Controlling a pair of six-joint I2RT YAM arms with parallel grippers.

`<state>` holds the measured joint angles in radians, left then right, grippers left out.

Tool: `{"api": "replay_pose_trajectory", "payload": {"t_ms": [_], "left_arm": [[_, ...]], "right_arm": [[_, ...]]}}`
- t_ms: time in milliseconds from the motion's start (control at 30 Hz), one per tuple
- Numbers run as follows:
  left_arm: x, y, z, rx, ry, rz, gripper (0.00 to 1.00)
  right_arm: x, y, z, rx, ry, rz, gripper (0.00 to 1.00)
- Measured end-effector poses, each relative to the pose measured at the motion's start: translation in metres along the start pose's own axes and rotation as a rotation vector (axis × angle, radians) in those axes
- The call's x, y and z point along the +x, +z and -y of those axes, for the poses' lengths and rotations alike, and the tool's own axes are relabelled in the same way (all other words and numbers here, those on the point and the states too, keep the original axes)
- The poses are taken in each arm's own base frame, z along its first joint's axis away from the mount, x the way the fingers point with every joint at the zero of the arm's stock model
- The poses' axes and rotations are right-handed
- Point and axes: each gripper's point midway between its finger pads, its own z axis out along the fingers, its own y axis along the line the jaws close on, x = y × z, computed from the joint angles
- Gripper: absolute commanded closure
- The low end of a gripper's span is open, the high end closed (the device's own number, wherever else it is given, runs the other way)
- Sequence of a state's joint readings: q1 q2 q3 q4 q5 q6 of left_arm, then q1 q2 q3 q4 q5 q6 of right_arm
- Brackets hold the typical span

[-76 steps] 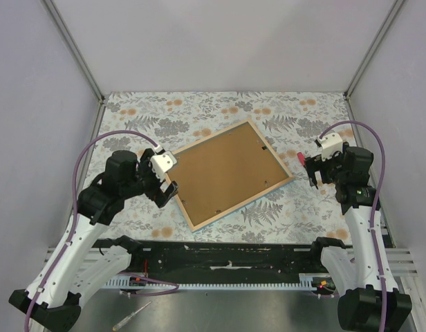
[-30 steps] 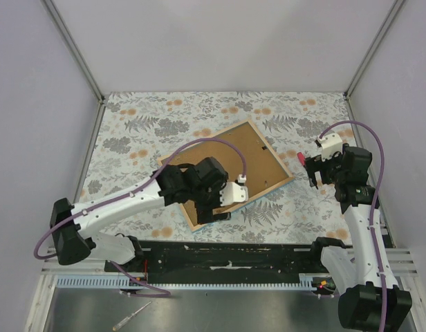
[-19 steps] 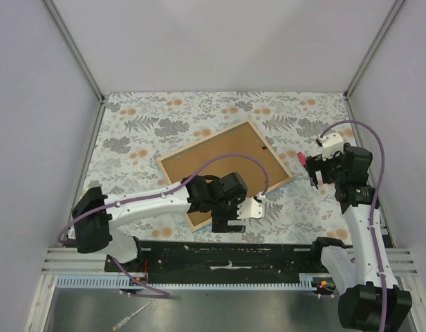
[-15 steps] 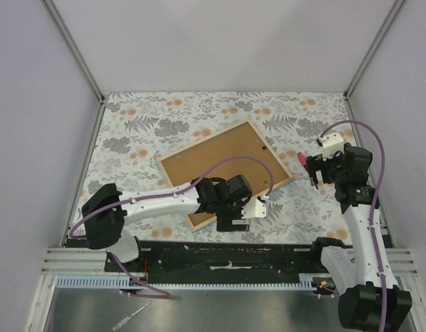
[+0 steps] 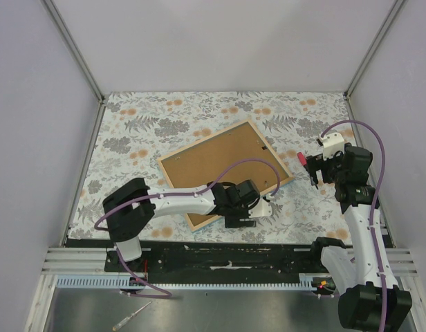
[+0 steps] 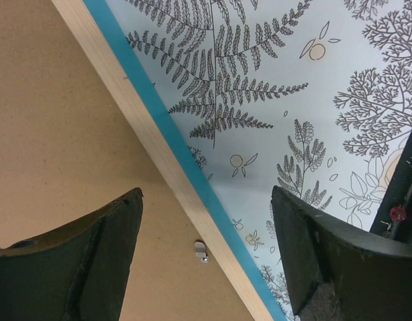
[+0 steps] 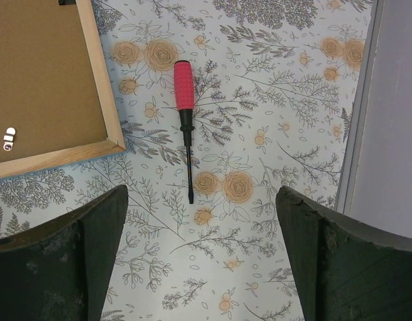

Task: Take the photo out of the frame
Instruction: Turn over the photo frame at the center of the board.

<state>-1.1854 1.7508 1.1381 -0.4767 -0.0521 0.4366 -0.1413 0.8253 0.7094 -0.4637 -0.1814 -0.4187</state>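
Note:
The frame (image 5: 206, 140) lies face down and tilted on the floral cover, its light wood back up and its blue edge showing. The photo (image 5: 216, 162) sits inside it, showing only its plain brown board back; the print side is hidden. My left gripper (image 5: 241, 211) is open and low over the frame's near edge. In the left wrist view the gripper (image 6: 206, 194) straddles the wood strip (image 6: 142, 124), with a small metal tab (image 6: 201, 251) on the board just inside it. My right gripper (image 5: 311, 169) is open and empty, right of the frame (image 7: 99, 73); it also shows in the right wrist view (image 7: 200, 194).
A red-handled screwdriver (image 7: 184, 87) lies on the cover just right of the frame's right corner, below my right gripper; it also shows in the top view (image 5: 301, 158). Grey walls close in the left, back and right. A black rail (image 5: 199, 254) runs along the near edge.
My left arm has swung from the frame's left corner across to its near edge, stretched out low and to the right. The frame and my right arm have not moved.

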Motion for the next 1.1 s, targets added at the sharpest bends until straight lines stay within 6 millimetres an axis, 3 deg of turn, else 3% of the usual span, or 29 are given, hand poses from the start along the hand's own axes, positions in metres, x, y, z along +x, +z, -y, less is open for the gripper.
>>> {"api": "replay_pose_trajectory", "payload": {"t_ms": [233, 533, 767, 967, 1100], "left_arm": [[0.007, 0.015, 0.004, 0.014, -0.007, -0.03, 0.32], [0.009, 0.02, 0.005, 0.002, -0.013, -0.018, 0.37], [0.008, 0.023, -0.001, -0.032, -0.024, -0.009, 0.59], [0.007, 0.024, -0.006, -0.058, -0.057, -0.007, 0.95], [0.009, 0.023, -0.01, -0.085, -0.095, -0.012, 0.98]], "right_arm": [[-0.001, -0.001, 0.0, 0.001, 0.007, 0.004, 0.02], [-0.005, -0.005, 0.001, 0.01, 0.004, 0.027, 0.02], [-0.012, -0.012, 0.002, 0.022, -0.001, 0.062, 0.02], [-0.013, -0.014, 0.001, 0.022, -0.001, 0.068, 0.02], [-0.016, -0.014, -0.001, 0.009, -0.004, 0.079, 0.02]]}}
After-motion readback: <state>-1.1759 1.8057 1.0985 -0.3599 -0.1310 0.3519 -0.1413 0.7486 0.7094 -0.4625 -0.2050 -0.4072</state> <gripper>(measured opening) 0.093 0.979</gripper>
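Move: The middle of the photo frame's near rim lies almost right under the left hand, about 2 cm below and 1 cm ahead, running slantwise between the open fingers. A metal clip sits 3 cm to the left just inside that rim. The frame's near right corner is roughly 14 cm right and 7 cm ahead, the screwdriver some 18 cm right and 10 cm ahead. From the right hand, that rim is about 22 cm left, 11 cm back and 15 cm down. Down about 2 cm first, the left hand sets its open fingers astride the frame's near rim, then shuts them from wide to nearly closed, one tip on the backing-board side and one outside, pinching the rim while easing some 1.5 cm forward and turning slightly counter-clockwise. The right hand, empty and open, rises about 2 cm. ##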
